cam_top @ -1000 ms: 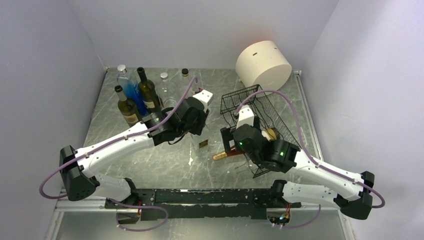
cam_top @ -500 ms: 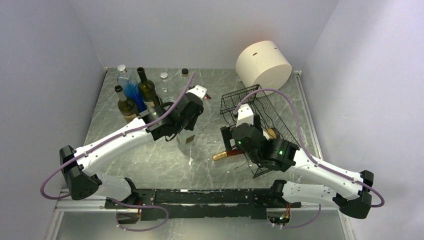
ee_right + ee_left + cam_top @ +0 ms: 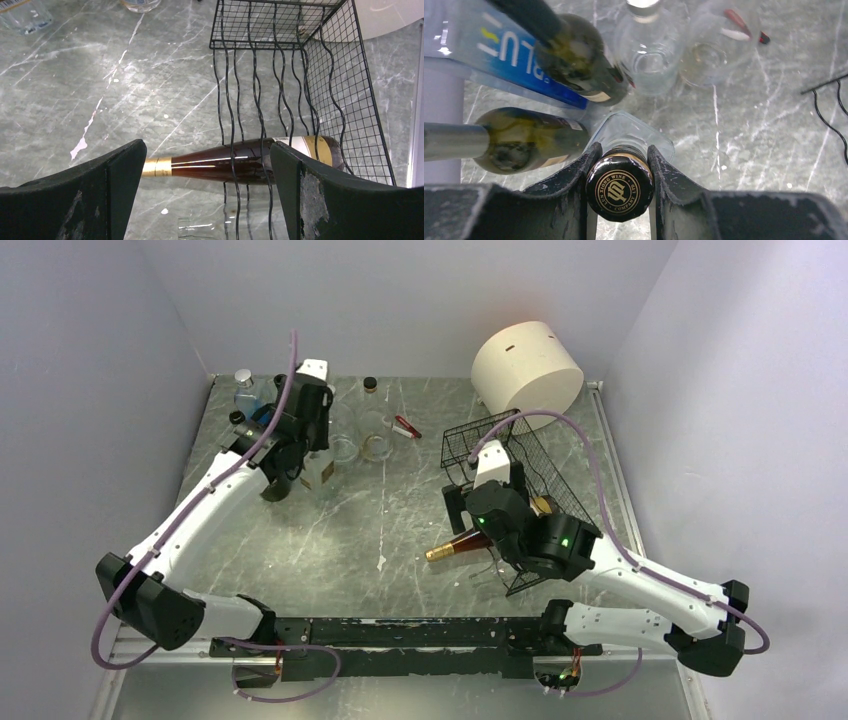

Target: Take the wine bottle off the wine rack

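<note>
A brown wine bottle [image 3: 455, 545] with a gold foil neck lies on its side in the black wire wine rack [image 3: 520, 455], its neck poking out toward the table's middle. My right gripper [image 3: 470, 525] hovers over it, open. In the right wrist view the wine bottle [image 3: 225, 167] lies behind the wavy wires of the rack [image 3: 280, 65], below my right gripper [image 3: 207, 150], untouched. At the back left my left gripper [image 3: 315, 445] is shut on the neck of a clear bottle [image 3: 322, 472]. In the left wrist view that gripper [image 3: 622, 149] clamps the neck just under the black cap [image 3: 620, 189].
Standing bottles crowd the back left: two green ones [image 3: 579, 55] [image 3: 524, 140], a blue one [image 3: 499, 50] and two clear ones. A cream cylinder [image 3: 527, 365] sits behind the rack. A small red-handled item [image 3: 407, 427] lies at the back middle.
My left arm has carried the clear bottle from the table's middle to the back left, beside the standing bottles. The right gripper has stayed open over the wine bottle.
</note>
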Tool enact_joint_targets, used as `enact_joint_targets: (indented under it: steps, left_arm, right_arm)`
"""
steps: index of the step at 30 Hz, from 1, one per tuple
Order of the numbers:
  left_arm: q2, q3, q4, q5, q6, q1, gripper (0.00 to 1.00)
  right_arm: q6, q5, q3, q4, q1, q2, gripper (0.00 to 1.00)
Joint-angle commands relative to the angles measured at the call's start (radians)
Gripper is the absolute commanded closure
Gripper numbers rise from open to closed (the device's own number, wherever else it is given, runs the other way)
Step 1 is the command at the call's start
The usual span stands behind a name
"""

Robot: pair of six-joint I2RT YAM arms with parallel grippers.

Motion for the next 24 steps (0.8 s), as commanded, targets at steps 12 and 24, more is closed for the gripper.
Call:
enact_joint_targets:
  steps: [12,24]
  left_arm:
    - [0.056,0.068,0.019,-0.156,-0.289,0.121,0.93]
    - [0.074,0.017,0.06,-0.276,-0.362,0.154,0.93]
  right_arm:
    - [-0.007,0.013,0.039,0.019,0.0,0.035,0.0]
    - [0.011,-0.001,0.013,0.006,-0.001,0.013,0.0]
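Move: My left hand holds the square clear bottle by its capped neck; the open spot it is going to lies about 5 cm to the left and 4 cm ahead, on the tabletop some 25 cm below. The silver-necked wine bottle stands 11 cm left and 1 cm ahead, the dark wine bottle 10 cm ahead and 5 cm left, the white-capped bottle 11 cm ahead and 2 cm right. From my right hand that spot is some 39 cm left and 16 cm ahead. Keeping the neck pinched just under the cap, my left hand carries the square bottle about 6 cm left and slightly forward, into the nook between the silver-necked and dark wine bottles. After a quick first stretch left it sinks a good 2 cm, then eases left again, while the wrist turns steadily counter-clockwise by nearly 30 degrees. ##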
